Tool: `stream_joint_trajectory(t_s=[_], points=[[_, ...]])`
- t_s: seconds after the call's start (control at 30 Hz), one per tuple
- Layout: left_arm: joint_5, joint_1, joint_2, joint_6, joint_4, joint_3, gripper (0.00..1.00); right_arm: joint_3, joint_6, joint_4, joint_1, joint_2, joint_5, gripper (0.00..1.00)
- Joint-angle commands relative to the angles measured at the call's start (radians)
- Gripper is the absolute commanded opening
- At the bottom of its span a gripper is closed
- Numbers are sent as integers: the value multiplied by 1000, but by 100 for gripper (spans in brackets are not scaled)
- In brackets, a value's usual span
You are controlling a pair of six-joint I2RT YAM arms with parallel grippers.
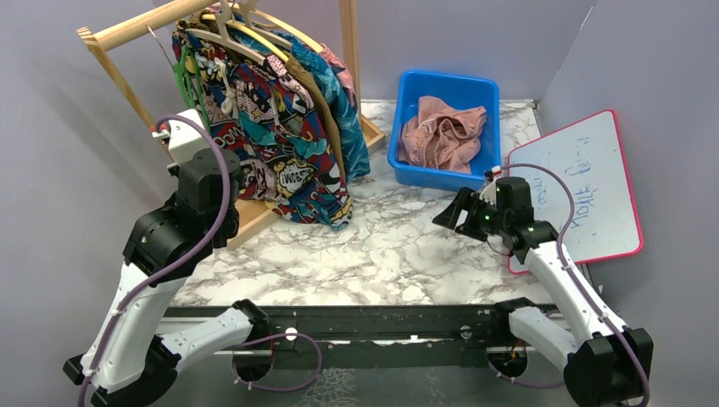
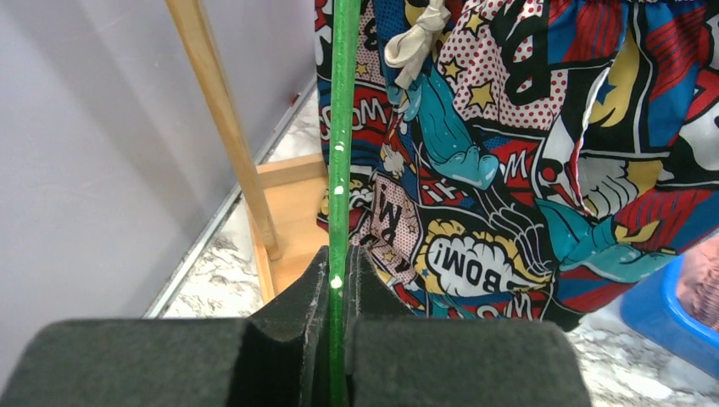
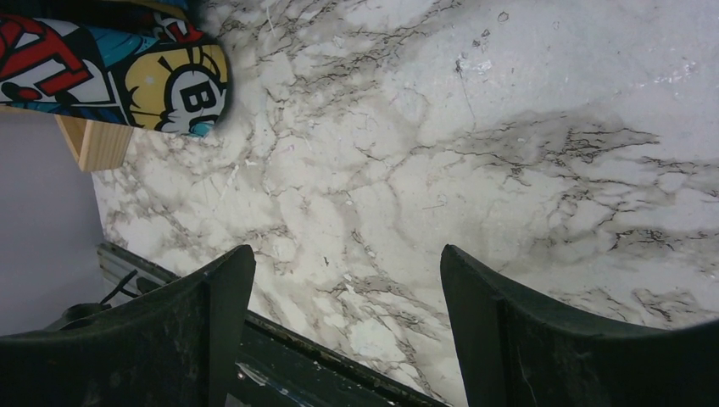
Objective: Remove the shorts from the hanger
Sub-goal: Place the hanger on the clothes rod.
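Multicolour comic-print shorts [image 1: 280, 140] hang from a pale beige hanger [image 2: 342, 127] at the front of the wooden rack, their white drawstring [image 2: 415, 38] dangling. Behind them on other hangers are olive-brown shorts [image 1: 326, 110] and teal shorts [image 1: 354, 131]. My left gripper [image 2: 339, 263] is shut on a green hanger's thin bar, just left of the comic-print fabric. Plain dusty pink shorts [image 1: 441, 131] lie crumpled in the blue bin [image 1: 428, 176]. My right gripper [image 1: 447, 216] hovers open over the marble table [image 3: 424, 153], holding nothing.
The wooden rack [image 1: 136, 30] stands at the back left, its base plank [image 2: 292, 212] on the table below the shorts. A pink-framed whiteboard [image 1: 585, 186] leans at the right wall. Grey walls close in on both sides.
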Motion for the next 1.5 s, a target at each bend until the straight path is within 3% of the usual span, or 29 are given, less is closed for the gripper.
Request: stream_joint_trajectory(t_s=[0.0, 0.4, 0.8, 0.93, 1.13, 1.23, 1.47], points=[[-123, 3, 12, 87, 149, -19, 0, 19, -11, -1, 2, 7, 9, 83], [-203, 3, 47, 283, 303, -9, 0, 4, 12, 13, 2, 8, -22, 82], [-190, 9, 83, 258, 278, -27, 0, 7, 20, 12, 2, -2, -38, 82], [-125, 59, 107, 246, 266, -21, 0, 7, 12, 7, 2, -1, -39, 82], [151, 318, 164, 252, 253, -13, 0, 5, 4, 5, 2, 1, -36, 83], [190, 348, 128, 252, 309, -28, 0, 5, -1, -5, 2, 0, -30, 83], [226, 359, 104, 204, 266, -76, 0, 8, -20, -1, 2, 2, -34, 83]])
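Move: The left gripper holds the green hanger, hook uppermost. The spot on the clothes rod for its hook is about 9 cm ahead of that hand, 4 cm left and roughly 20 cm higher. At hand height the rack's left post stands some 14 cm ahead and 11 cm left, while the comic-print shorts hang about 17 cm ahead, 6 cm right and 8 cm lower. From the right hand, the rod spot is about 7 cm ahead, 53 cm left and 47 cm up. Keep the left fingers shut on the green hanger and lift it about 3 cm while easing forward, rolling the hand's left side up some 10 degrees and turning it slightly counter-clockwise. Then swing it forward, left and down, between the post and the comic-print shorts, to bring the hook to the rod. Travel about 6 cm forward and 4 cm left in all, ending about 1 cm lower. ##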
